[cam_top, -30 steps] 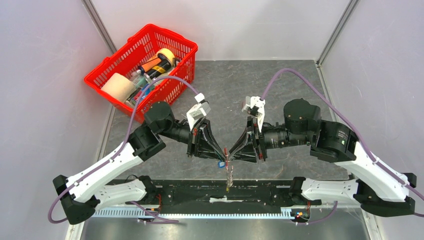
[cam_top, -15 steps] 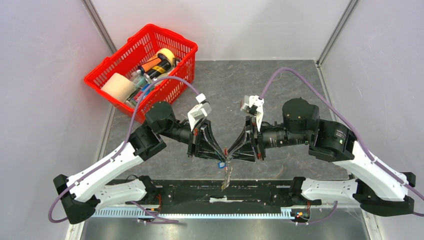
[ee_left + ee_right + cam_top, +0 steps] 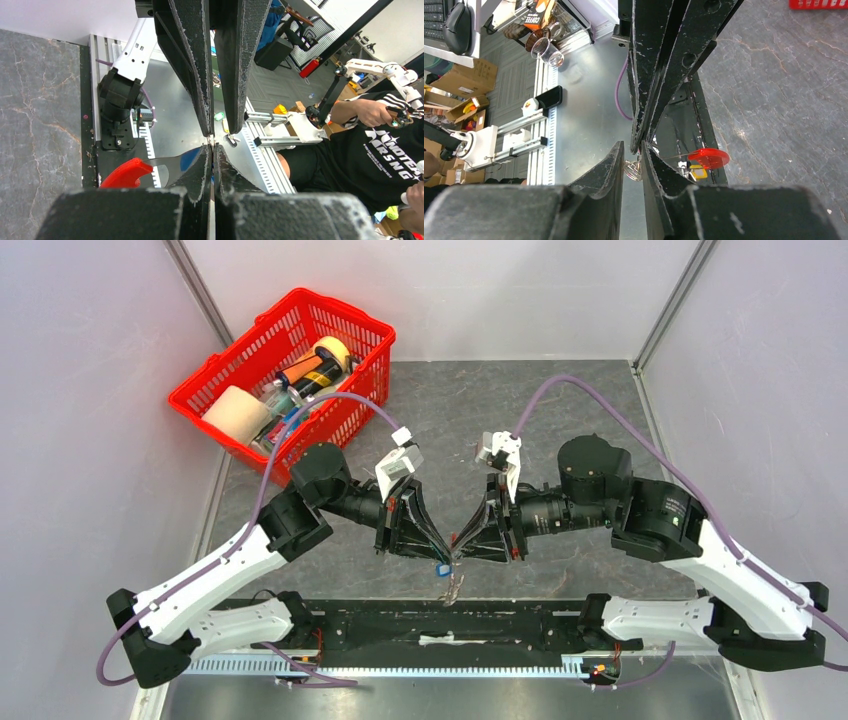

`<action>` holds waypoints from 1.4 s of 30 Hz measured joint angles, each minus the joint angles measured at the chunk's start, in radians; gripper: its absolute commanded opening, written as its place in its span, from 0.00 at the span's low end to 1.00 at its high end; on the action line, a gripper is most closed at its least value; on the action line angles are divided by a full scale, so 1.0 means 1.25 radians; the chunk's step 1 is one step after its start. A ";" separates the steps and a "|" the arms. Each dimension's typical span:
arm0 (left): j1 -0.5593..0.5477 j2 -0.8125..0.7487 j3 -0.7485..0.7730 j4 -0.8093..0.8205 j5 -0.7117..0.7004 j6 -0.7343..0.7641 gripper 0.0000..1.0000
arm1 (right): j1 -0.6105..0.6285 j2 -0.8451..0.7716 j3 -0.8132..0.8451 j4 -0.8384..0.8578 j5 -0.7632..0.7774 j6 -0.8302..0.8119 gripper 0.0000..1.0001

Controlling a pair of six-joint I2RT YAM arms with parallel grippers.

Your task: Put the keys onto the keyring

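Note:
My two grippers meet tip to tip above the table's near edge. The left gripper (image 3: 447,552) (image 3: 213,147) is shut, and the blue head of the key (image 3: 442,567) (image 3: 189,157) shows at its tips, its silvery blade pointing to the side. The keyring's red clip (image 3: 125,173) (image 3: 709,157) lies beyond that blade, and its metal cluster (image 3: 455,587) dangles below the tips. My right gripper (image 3: 458,552) (image 3: 632,145) has its jaws a narrow gap apart, with a small wire ring (image 3: 634,170) of the keyring in that gap.
A red basket (image 3: 345,410) full of items stands at the far left. The black base rail (image 3: 520,620) runs under the dangling cluster. A small yellow tag (image 3: 698,173) hangs by the red clip. A person (image 3: 375,150) sits beyond the table edge.
The right jaws have narrowed round the wire ring and that arm has edged left. The metal cluster, hanging long and straight before, has swung up and shows shorter.

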 measured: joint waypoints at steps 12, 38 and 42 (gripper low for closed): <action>-0.002 0.001 0.000 -0.002 0.000 0.000 0.02 | 0.000 0.012 0.000 -0.001 -0.005 -0.003 0.23; -0.005 0.004 0.000 -0.002 0.000 0.000 0.02 | 0.000 0.002 -0.019 -0.015 -0.009 -0.015 0.00; -0.005 0.011 0.000 -0.001 0.006 0.000 0.09 | 0.000 -0.018 -0.048 0.012 -0.007 -0.014 0.00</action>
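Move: Between the two sets of fingertips, almost touching, is the keyring's small metal ring, held by the left hand right at its pads. From the right hand point it lies level fore and aft, about 1 cm to the left and 1 cm below. The blue key tag hangs about 1 cm back and 3 cm below the ring, about 1 cm to its left; the red handle is some 5 cm ahead of the ring and 3 cm lower. Sinking about 1.5 cm beside the left fingertips, the right hand brings its part-open fingers down to the small ring, tilting only a couple of degrees, then shuts them fully, seeming to pinch the ring's edge. The left hand stays put with fingers shut, still holding the ring and everything hanging from it. ##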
